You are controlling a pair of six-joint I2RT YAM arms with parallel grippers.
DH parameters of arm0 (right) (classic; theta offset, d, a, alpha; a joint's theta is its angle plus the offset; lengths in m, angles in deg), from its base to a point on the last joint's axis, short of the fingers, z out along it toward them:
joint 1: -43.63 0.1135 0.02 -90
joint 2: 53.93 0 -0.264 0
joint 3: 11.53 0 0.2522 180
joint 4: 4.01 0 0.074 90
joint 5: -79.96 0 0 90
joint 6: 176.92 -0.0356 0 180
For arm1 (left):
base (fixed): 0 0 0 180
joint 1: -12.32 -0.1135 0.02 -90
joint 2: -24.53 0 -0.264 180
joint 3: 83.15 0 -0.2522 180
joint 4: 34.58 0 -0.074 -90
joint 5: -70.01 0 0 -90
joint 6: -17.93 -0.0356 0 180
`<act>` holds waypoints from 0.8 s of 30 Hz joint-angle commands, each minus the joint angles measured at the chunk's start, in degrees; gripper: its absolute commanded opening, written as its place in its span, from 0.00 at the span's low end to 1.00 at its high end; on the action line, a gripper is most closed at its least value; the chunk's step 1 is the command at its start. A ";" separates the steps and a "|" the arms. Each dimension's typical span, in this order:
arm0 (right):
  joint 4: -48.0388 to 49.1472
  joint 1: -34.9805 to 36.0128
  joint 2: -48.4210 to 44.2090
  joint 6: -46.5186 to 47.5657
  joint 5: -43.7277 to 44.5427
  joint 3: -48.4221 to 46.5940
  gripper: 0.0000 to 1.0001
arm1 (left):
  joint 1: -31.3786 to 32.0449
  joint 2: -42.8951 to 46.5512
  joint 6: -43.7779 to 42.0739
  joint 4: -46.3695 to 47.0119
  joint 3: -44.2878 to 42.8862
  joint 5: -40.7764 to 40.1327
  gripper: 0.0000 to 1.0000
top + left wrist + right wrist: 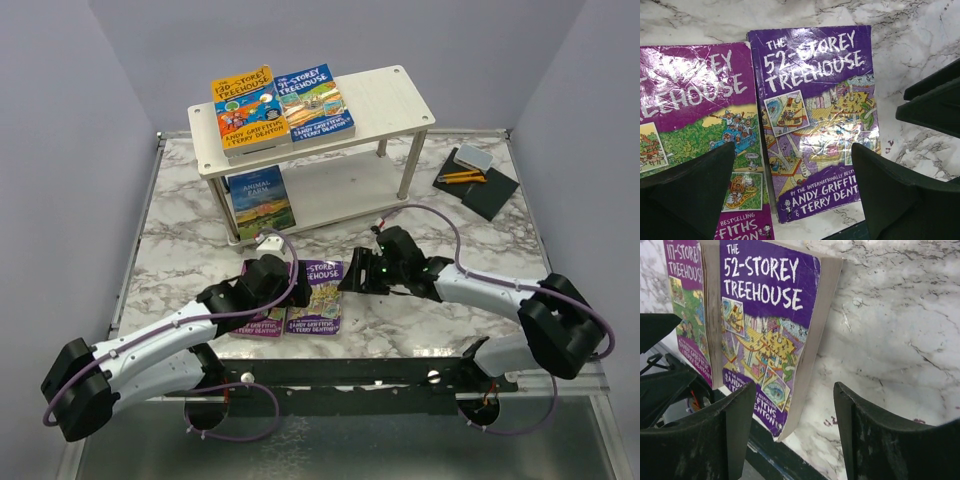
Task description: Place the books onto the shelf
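Observation:
Two purple Treehouse books lie flat side by side near the table's front edge. The "52-Storey" one (318, 296) (815, 115) (765, 315) is on the right and the other (255, 322) (690, 115) (685, 300) on the left. My left gripper (264, 298) (795, 200) hovers open over both, its fingers spanning the seam between them. My right gripper (357, 278) (790, 430) is open beside the 52-Storey book's right edge, touching nothing. The shelf (385, 95) stands at the back with an orange book (245, 110) and a blue book (313, 102) on top and Animal Farm (258, 200) on the lower board.
A flat black pad (478, 182) with pencils and an eraser lies at the back right. The table's dark front edge (785, 460) runs just below the purple books. The two grippers are close together over the front middle of the marble top (470, 250).

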 commanded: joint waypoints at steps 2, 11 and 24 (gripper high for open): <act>7.64 1.31 5.87 -3.05 0.78 -1.30 0.68 | -0.12 -1.53 1.64 3.31 1.14 0.91 0.99; 9.78 3.24 11.60 -4.73 2.21 -2.10 0.63 | -0.19 -3.27 2.37 5.54 3.36 1.38 0.99; 7.33 3.73 14.85 -4.45 5.84 -0.99 0.34 | -0.14 -4.36 2.74 6.87 4.36 2.00 0.99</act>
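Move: The 52-Storey Treehouse book lies flat, its middle about 9 cm left of the right hand, 1 cm back and 5 cm lower. From the left hand that same book's middle is some 4 cm to the right, 1 cm ahead and 7 cm down. The other purple Treehouse book adjoins it, roughly 9 cm left of the left hand and 1 cm ahead; Animal Farm stands in the shelf about 21 cm ahead and 9 cm left of the left hand. Down and to the left, the right hand sinks about 4.5 cm while sliding some 3 cm towards the 52-Storey book's right edge; then its part-open fingers narrow around that edge, one over the cover and the other beside the page block. The left hand sinks about 3 cm towards the left part of the same book, fingers staying wide open. ##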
